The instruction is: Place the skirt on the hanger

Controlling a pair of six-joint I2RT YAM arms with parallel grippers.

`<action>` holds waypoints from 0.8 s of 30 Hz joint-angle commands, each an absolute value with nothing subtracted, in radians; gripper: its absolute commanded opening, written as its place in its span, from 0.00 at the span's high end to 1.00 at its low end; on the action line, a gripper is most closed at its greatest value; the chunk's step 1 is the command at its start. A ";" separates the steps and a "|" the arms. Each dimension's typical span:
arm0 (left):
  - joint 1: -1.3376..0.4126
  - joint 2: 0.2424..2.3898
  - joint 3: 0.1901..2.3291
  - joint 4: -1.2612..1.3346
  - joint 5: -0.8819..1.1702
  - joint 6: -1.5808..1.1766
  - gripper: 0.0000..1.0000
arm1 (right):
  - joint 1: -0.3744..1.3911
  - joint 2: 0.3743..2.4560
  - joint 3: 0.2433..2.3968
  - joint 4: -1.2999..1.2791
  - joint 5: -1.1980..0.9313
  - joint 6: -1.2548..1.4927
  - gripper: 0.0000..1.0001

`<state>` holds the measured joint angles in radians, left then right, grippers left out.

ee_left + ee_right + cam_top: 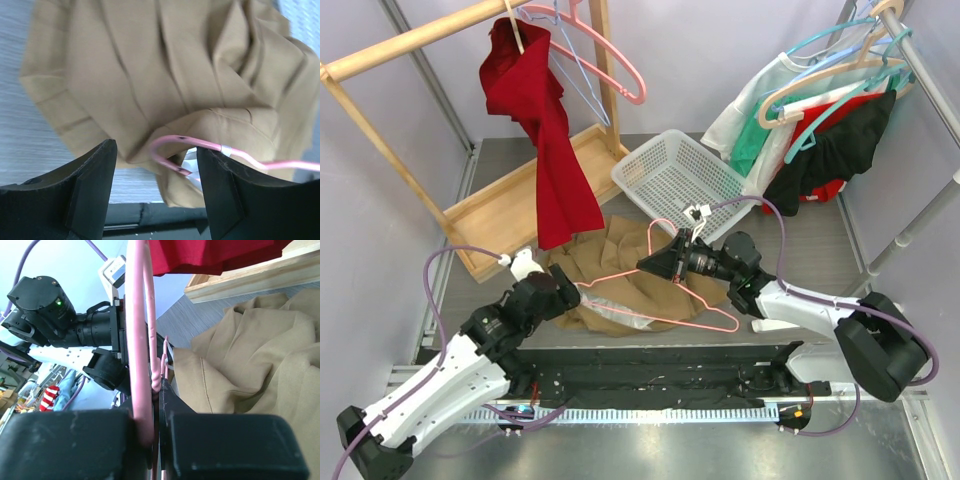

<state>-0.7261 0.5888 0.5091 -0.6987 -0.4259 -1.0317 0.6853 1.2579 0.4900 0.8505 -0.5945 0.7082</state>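
The tan skirt (620,262) lies crumpled on the table between the two arms. A pink wire hanger (665,305) rests over it, hook pointing away from me. My right gripper (653,265) is shut on the hanger near its neck; in the right wrist view the pink wire (139,340) runs up from between the closed fingers, with the skirt (250,355) beyond. My left gripper (572,293) stands open at the hanger's left end. In the left wrist view that curved end (167,149) lies between the open fingers (95,185), over the skirt's (150,75) edge, untouched by either finger.
A wooden rack (510,215) at the back left carries a red garment (540,130) and spare hangers (605,55). A white basket (675,180) sits behind the skirt. Clothes (820,130) hang on a metal rail at the right. A black strip (650,375) runs along the near edge.
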 commanded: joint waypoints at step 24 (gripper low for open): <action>-0.721 0.678 0.816 -0.914 -0.309 -0.761 0.00 | 0.699 1.316 0.595 0.900 -0.606 0.701 0.99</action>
<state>-0.7235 0.6392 0.6895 -0.8116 -0.3298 -0.8474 0.6903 1.3403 0.5407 0.8783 -0.6220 0.7284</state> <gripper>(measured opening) 0.946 0.060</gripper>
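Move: The left hand hovers at the left end of the pink hanger, which lies about 2 cm to its right and 3 cm below. The tan skirt's waist opening, showing white lining, is some 9 cm to its right, 5 cm back and 7 cm down. A hanging red hem is about 10 cm straight ahead, 5 cm up. From the right hand, holding the hanger, that opening lies roughly 8 cm back, 6 cm left and 17 cm below. The right fingers keep their pinch on the hanger and ease it about 1 cm left, dipping slightly and coming back up. Around its left end the left hand, part open, slips some 3 cm right while turning about 10 degrees clockwise, then comes back partway left and lifts about 4 cm, spreading its fingers nearly wide. Whether those fingers touch the hanger can't be seen. ##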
